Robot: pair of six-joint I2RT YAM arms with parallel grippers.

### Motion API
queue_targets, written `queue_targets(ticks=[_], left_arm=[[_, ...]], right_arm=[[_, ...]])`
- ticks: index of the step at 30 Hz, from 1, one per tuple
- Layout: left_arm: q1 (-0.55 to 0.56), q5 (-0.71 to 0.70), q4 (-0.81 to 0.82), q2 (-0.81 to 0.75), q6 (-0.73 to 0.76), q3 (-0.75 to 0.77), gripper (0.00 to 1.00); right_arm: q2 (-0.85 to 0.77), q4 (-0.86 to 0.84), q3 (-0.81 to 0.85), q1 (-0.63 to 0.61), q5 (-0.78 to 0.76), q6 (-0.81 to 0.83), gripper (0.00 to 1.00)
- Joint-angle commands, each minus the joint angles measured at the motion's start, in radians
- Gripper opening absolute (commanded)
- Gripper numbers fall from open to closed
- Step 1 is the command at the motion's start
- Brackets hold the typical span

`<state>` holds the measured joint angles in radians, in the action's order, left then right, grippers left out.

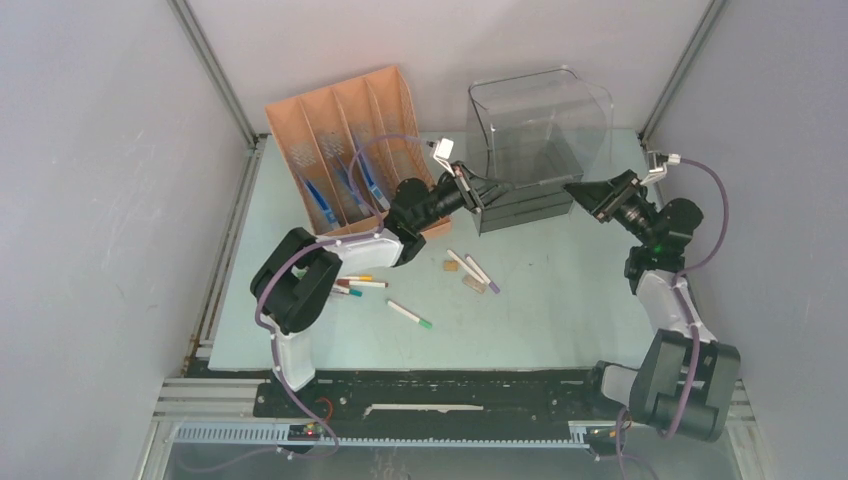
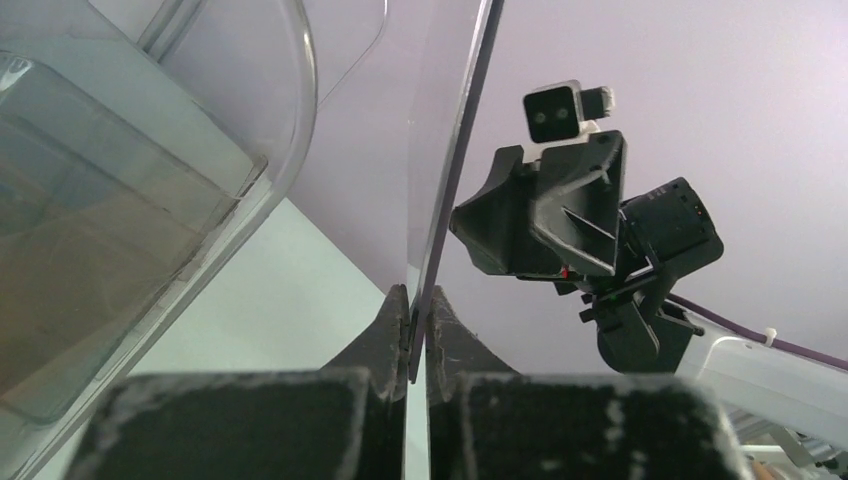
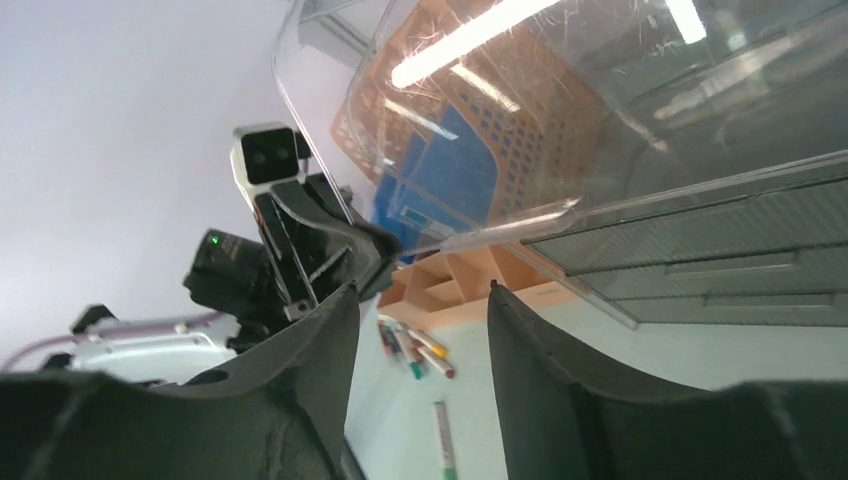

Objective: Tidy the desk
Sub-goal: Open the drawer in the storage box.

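Observation:
The desk (image 1: 570,310) is a pale mint-green top. A clear plastic drawer box (image 1: 535,120) stands at its back middle. My left gripper (image 1: 477,191) is at the box's left side, shut on a thin clear wall (image 2: 455,180) of the box, with the fingertips (image 2: 398,310) pinching its edge. My right gripper (image 1: 582,192) hangs just off the box's right side, open, with nothing between its fingers (image 3: 325,330). The left wrist view shows the right gripper (image 2: 540,215) beyond the clear wall. In the right wrist view the box (image 3: 620,150) fills the upper right.
An orange divided file holder (image 1: 345,150) with blue items stands at the back left. Several markers (image 1: 358,285) lie near the left arm, one green-tipped (image 1: 409,314), two more (image 1: 478,270) mid-desk beside small brown blocks (image 1: 452,266). Grey walls enclose the sides.

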<state>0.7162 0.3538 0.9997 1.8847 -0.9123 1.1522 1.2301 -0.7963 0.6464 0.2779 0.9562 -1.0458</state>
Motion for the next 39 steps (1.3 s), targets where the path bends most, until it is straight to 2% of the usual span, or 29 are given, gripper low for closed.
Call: queue_targets(ticks=[1, 5, 12, 15, 18, 23, 32, 37, 39], left_arm=[[-0.040, 0.039, 0.035, -0.090, -0.046, -0.013, 0.00], [-0.053, 0.069, 0.040, -0.124, -0.046, -0.034, 0.00], [-0.073, 0.138, 0.056, -0.173, -0.067, -0.068, 0.00], [-0.078, 0.167, 0.062, -0.199, -0.076, -0.082, 0.00], [-0.082, 0.186, 0.066, -0.221, -0.083, -0.092, 0.00], [-0.092, 0.214, 0.075, -0.242, -0.101, -0.097, 0.00], [-0.101, 0.238, 0.101, -0.251, -0.127, -0.090, 0.00], [-0.104, 0.247, 0.108, -0.248, -0.138, -0.084, 0.00], [-0.106, 0.246, 0.111, -0.248, -0.143, -0.084, 0.00]], right_arm=[[-0.101, 0.136, 0.002, 0.058, 0.099, 0.231, 0.61], [-0.151, 0.192, 0.002, 0.135, 0.180, 0.302, 0.66], [-0.105, 0.097, 0.038, 0.268, 0.319, 0.296, 0.74], [-0.070, 0.119, 0.083, 0.268, 0.352, 0.315, 0.75], [-0.042, 0.113, 0.123, 0.252, 0.344, 0.310, 0.83], [-0.003, 0.134, 0.194, 0.197, 0.322, 0.318, 0.87], [0.052, 0.289, 0.284, 0.153, 0.244, 0.379, 0.87], [0.064, 0.221, 0.308, 0.135, 0.249, 0.314, 0.84], [0.073, 0.164, 0.309, 0.127, 0.244, 0.252, 0.79]])
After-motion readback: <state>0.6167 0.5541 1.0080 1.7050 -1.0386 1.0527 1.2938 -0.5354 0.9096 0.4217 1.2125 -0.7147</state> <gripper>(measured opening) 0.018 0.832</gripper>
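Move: The left hand already pinches the clear lid by its front left edge; the shut drawer fronts lie about 9 cm ahead of it, 10 cm to its right and some 20 cm below, with the two markers on the table about 25 cm under it, 3 cm to its left. From the free right hand, the lid's front right corner is about 5 cm ahead and 7 cm right at its own height; the drawer fronts are 9 cm ahead, 1 cm left, 20 cm below. Leftward and upward, about 5 cm each, with some 3 cm back, the left hand draws the lid edge it keeps pinched. The right hand swings out to the right and back, then turns forward, up and a little left towards the lid's right corner, opening from half to nearly wide and rolling its left side down about 15 degrees. ##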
